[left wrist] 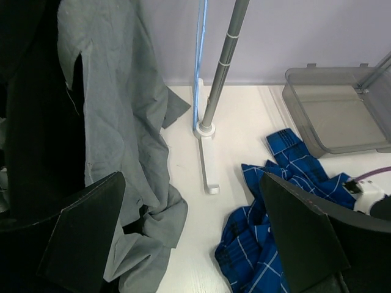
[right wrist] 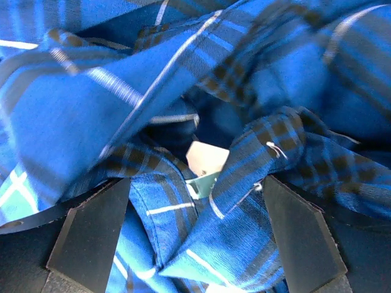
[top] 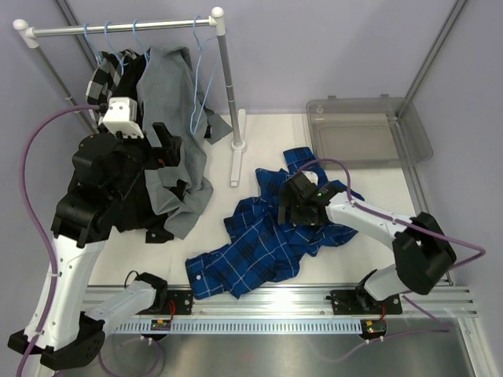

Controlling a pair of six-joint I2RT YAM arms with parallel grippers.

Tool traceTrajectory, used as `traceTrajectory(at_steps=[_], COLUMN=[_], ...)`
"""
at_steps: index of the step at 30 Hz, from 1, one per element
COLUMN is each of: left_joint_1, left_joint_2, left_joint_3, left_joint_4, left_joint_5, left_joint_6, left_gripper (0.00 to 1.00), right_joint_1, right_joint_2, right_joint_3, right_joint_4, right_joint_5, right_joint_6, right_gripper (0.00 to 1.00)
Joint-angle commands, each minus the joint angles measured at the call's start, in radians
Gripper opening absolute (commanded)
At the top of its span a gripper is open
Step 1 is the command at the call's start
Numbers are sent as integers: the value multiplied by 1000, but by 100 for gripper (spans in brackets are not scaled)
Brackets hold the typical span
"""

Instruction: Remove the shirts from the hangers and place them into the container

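The blue plaid shirt (top: 259, 243) lies crumpled on the table, off its hanger. My right gripper (top: 302, 206) is pressed down into it. Its jaws stand open in the right wrist view (right wrist: 195, 238), with bunched plaid cloth (right wrist: 244, 201) and a pale label (right wrist: 206, 157) between the fingers. The grey shirt (top: 169, 86) hangs from the rail and trails onto the table. Beside it hang the black-and-white check shirt (top: 106, 78) and a black shirt (top: 153, 228). My left gripper (top: 163, 145) is open and empty (left wrist: 192, 238), beside the grey shirt (left wrist: 116, 122). The clear container (top: 365, 133) stands at the back right.
A silver rail (top: 118, 29) with white caps carries light-blue hangers (top: 200, 71), one of them bare. Its upright post (left wrist: 220, 67) and white foot (top: 236, 149) stand between the grey shirt and the plaid shirt (left wrist: 275, 201). The container (left wrist: 342, 116) has a frame leg beside it.
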Motion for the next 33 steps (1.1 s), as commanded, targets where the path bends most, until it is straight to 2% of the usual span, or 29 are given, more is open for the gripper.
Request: traceTrajectory(at_steps=[1,7,9,10,11,14,15,17,20,23,24,26,27,31,33], left_joint_1=[4,4,4,4,4,4,4,4,4,4,4,4,4,4,4], left_joint_2=[-15,-26,-28,-29,-31,-35,-35,-39,-40,-51,-52,-57,-60,-65,-68], left_joint_3=[-23,-46,-49,-51,-51,-56,-57,-60,-60,-59,-56,-51,-49,-46,-45], left_joint_4=[19,19,19,19,20,19,20,20,19,19,19,14,11,9,9], left_joint_5=[47,81,87,87,89,93,93,95,107,112,112,110,110,113,119], left_joint_6=[-22,-33,-33,-32,-33,-30,-30,-30,-32,-35,-35,-35,-35,-39,-42], left_gripper=[99,99,99,99,99,99,99,99,99,99,99,99,99,99,99], right_joint_1=[29,44,44,46,46,46,44,46,44,44,44,37,33,-11,-81], right_joint_2=[95,286,307,320,326,342,340,327,232,54,-29,-89,-130,-166,-152], right_joint_3=[24,49,37,23,17,3,0,-6,-11,24,82,168,272,561,729], right_joint_4=[92,70,90,101,104,113,116,136,164,144,129,58,34,-85,-126], right_joint_5=[-5,-6,-17,-19,-22,-16,-14,-13,10,72,90,141,159,253,251], right_joint_6=[64,139,154,162,163,173,171,156,124,58,39,-20,-40,-142,-198], right_gripper=[100,100,90,82,60,32,16,0,0,0,0,0,0,0,0])
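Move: The blue shirt lies bunched right under the open right gripper, its middle about 4 cm back, 4 cm to the left and some 5 cm below. From this hand, the container sits about 23 cm ahead and 20 cm to the right, 3 cm lower, and the rack's near foot about 15 cm ahead and 14 cm to the left, 6 cm lower. From the left hand the shirt's middle is about 26 cm to the right, 7 cm back and 40 cm down. A bunch of the blue shirt is what the right gripper goes down into, sinking 5 to 6 cm and shifting a little left until its fingers sit in the folds. They close and pinch the fabric; then the hand swings it up fast, some 30 cm, easing forward near the end as the fingertips tilt up and forward by roughly 35 degrees. ##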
